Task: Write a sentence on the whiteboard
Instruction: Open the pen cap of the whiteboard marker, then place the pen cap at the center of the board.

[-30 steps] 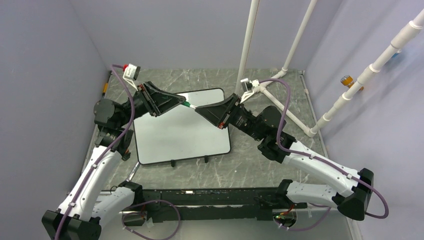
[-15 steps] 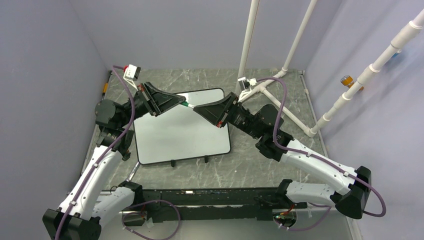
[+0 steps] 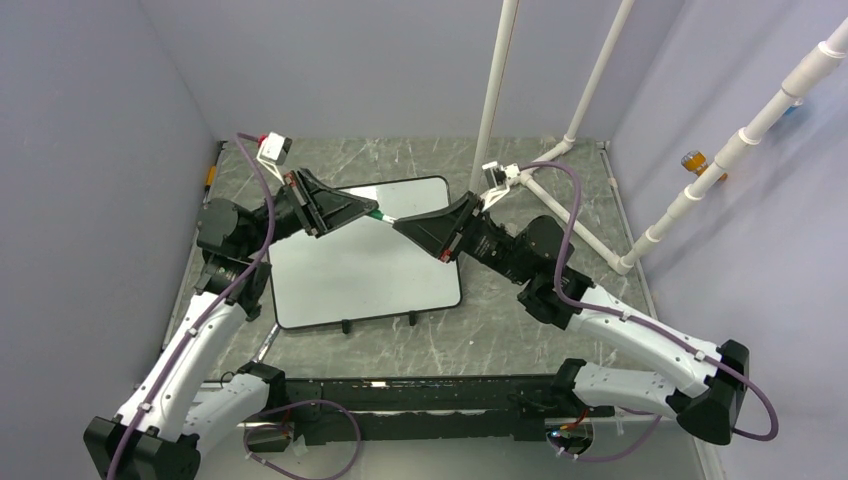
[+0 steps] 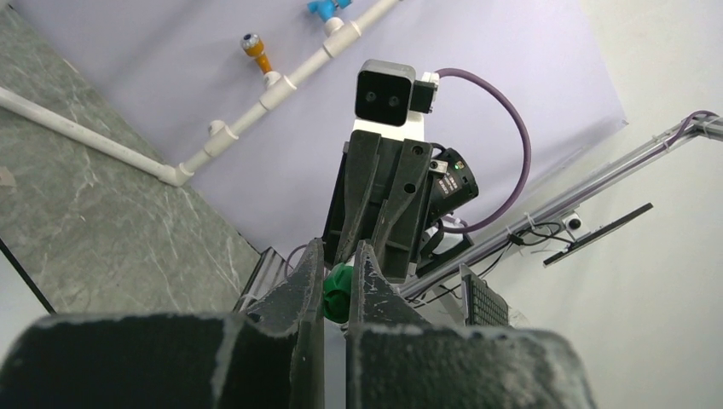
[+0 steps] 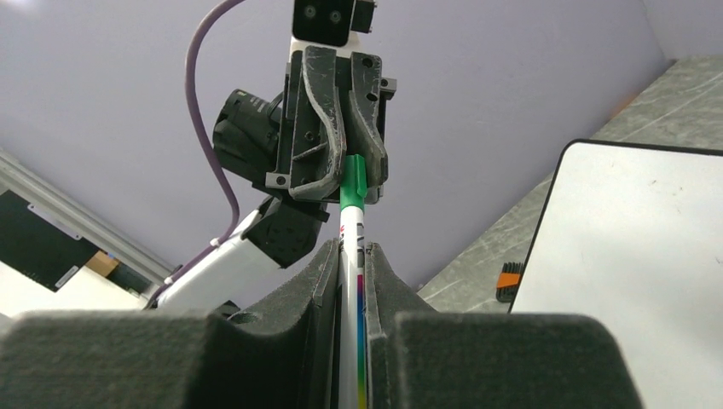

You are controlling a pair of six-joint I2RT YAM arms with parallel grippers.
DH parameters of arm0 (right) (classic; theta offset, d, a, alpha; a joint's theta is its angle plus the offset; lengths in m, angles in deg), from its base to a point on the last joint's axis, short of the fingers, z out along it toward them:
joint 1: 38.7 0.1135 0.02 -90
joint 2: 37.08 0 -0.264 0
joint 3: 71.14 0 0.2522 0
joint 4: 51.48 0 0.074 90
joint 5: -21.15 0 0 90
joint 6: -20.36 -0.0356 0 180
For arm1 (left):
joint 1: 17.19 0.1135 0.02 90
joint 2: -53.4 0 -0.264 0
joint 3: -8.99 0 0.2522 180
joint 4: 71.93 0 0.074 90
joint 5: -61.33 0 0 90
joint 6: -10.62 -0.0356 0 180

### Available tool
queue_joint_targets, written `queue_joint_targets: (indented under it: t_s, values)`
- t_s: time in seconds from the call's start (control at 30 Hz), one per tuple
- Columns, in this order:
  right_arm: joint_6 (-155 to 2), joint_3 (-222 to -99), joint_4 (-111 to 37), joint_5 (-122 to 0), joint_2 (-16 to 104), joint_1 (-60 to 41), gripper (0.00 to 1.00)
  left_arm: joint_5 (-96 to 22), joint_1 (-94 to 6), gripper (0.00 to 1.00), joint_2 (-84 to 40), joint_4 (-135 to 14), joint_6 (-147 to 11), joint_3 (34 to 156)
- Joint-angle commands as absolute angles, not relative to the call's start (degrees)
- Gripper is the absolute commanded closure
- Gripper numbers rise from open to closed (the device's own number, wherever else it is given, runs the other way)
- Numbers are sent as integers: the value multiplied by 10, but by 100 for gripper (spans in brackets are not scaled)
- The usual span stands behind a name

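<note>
The whiteboard (image 3: 360, 265) lies flat on the grey table, and its face (image 5: 631, 230) is blank, with no sentence in view. Above its far edge both arms meet tip to tip around one marker (image 3: 385, 217). My left gripper (image 3: 372, 211) is shut on the marker's green cap (image 4: 338, 291), which sits between its fingertips (image 4: 368, 268). My right gripper (image 3: 400, 225) is shut on the white barrel (image 5: 350, 234). In the right wrist view the green cap (image 5: 353, 183) reaches into the left gripper (image 5: 345, 162) facing it.
A white pipe frame (image 3: 560, 190) stands at the back right of the table. Two black clips (image 3: 345, 325) sit on the board's near edge. A small orange and black object (image 3: 210, 178) lies by the left wall. An orange fitting (image 3: 693, 160) hangs on the right wall.
My left gripper has closed onto the green cap. Both grippers and the marker have shifted slightly right and toward the near side.
</note>
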State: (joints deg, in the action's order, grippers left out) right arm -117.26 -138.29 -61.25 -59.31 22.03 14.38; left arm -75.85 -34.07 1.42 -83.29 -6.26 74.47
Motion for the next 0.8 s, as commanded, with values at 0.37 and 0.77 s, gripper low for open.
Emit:
queue_joint_targets:
  t_s: [0.37,0.77]
  values:
    - [-1159,-1350,-578,-617,120,129,100,-715,-294,100,9,-811,-91,758]
    - [-1115,-1373,-479,-672,54,126,100,-687,-317,100,-11,-751,-151,776]
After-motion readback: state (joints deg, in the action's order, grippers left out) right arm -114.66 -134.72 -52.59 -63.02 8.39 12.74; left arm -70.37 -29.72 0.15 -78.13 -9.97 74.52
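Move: The left fingers already hold the green cap, its middle only about 1 cm to the right of that hand's point. From the same hand, the marker body gripped by the right hand lies some 6 cm to the right and 3 cm back, slightly lower; the whiteboard's middle is roughly 12 cm ahead, 4 cm left and 38 cm below. From the right hand, the cap sits about 3 cm ahead, 6 cm left and 2 cm higher. With the left fingers still pinching the cap and the right ones the marker body, both hands first sink just over 1 cm together, then part abruptly and the cap comes off the marker. The right hand draws away to the right about 6 cm and slightly back, rising a couple of centimetres out of its dip, while the left lurches forward over 4 cm and some 2 cm left, swinging about 10 degrees counter-clockwise; neither set of fingers changes its grip. ##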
